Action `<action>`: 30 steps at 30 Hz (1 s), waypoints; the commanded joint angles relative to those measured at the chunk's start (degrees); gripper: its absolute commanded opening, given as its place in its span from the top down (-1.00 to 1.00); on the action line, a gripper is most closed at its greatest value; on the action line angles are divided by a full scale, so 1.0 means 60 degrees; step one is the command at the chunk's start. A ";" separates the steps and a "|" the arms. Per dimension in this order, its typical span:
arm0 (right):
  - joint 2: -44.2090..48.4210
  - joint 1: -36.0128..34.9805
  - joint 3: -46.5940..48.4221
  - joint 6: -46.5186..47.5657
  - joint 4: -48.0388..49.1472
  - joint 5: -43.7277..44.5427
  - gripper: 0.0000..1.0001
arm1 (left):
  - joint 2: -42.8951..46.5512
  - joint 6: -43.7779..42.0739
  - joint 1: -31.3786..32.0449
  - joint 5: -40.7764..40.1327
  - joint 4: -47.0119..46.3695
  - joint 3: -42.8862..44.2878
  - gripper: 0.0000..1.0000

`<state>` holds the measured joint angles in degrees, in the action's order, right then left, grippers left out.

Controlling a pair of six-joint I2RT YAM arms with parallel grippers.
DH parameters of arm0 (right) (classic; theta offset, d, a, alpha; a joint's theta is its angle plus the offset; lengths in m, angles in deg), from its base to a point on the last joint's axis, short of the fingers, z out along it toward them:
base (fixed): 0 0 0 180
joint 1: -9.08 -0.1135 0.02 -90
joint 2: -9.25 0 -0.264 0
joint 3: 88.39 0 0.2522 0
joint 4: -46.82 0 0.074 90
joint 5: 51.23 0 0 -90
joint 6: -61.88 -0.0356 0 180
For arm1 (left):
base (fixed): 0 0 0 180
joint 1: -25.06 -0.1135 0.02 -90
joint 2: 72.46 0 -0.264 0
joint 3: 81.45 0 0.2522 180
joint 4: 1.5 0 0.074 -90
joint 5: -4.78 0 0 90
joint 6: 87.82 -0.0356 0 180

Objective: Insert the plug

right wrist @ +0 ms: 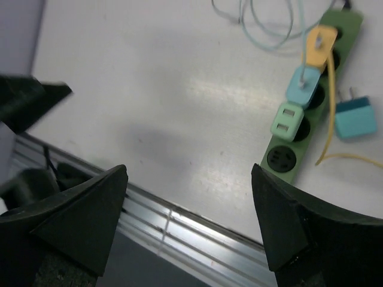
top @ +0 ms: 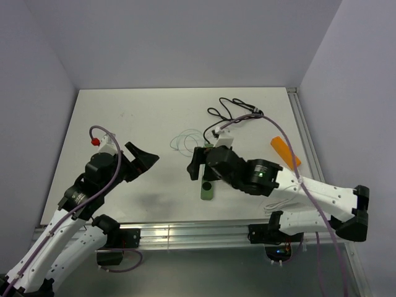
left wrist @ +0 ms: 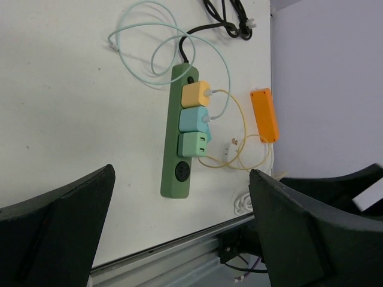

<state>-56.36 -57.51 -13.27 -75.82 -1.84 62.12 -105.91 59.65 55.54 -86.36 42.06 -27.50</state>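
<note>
A green power strip lies on the white table, and its near end shows past the right arm. An orange plug, a blue plug and a green plug sit in it in a row. The nearest socket is empty. A loose blue plug with bare prongs lies beside the strip. My right gripper hangs open above the table left of the strip, holding nothing. My left gripper is open too, raised further left.
An orange block lies right of the strip. A black cable coils at the far side, beside a mint cable in loops. A yellow cable trails from the orange plug. The metal rail marks the near edge.
</note>
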 commanded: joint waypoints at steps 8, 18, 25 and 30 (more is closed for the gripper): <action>0.1265 0.3478 0.0642 0.1271 -0.0468 0.0035 -0.70 | 0.0243 -0.0262 0.0047 0.0630 -0.0133 0.0129 -0.99; 0.1150 0.7506 -0.0351 0.1652 -0.0923 0.0080 -0.49 | 0.0565 -0.0175 0.0047 0.0880 -0.0308 -0.0119 -0.99; -0.0226 0.8754 -0.2491 0.1827 0.1198 -0.3763 -0.32 | 0.0229 -0.0277 0.0047 0.1055 -0.0426 -0.0062 -0.99; -0.1238 0.7748 -0.2494 0.1915 0.1671 -0.3499 -0.44 | 0.0141 -0.0262 0.0032 0.1173 -0.0529 -0.0120 -0.99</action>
<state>-63.94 -6.91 -30.03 -65.73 2.42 44.02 -104.99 58.87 55.54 -80.70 41.60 -28.14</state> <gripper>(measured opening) 0.712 0.995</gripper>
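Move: The loose blue plug lies about 8 cm ahead of my right hand, 10 cm to its right and 20 cm below it. The green plug, already in the strip, is some 6 cm ahead, 3 cm right and 18 cm down; the free socket is 1 cm ahead and 4 cm right. The white plug lies 4 cm ahead and 22 cm right. From my left hand the loose blue plug is roughly 4 cm ahead and 26 cm right. I swing my empty right hand off the power strip in an arc, some 24 cm right and 13 cm forward, rising first and turning clockwise. It goes past the loose blue plug's side of the strip, then I drop steeply by about 20 cm, curling back left towards that plug as the wrist tips further down. My fingers narrow a little but stay open, touching nothing. ##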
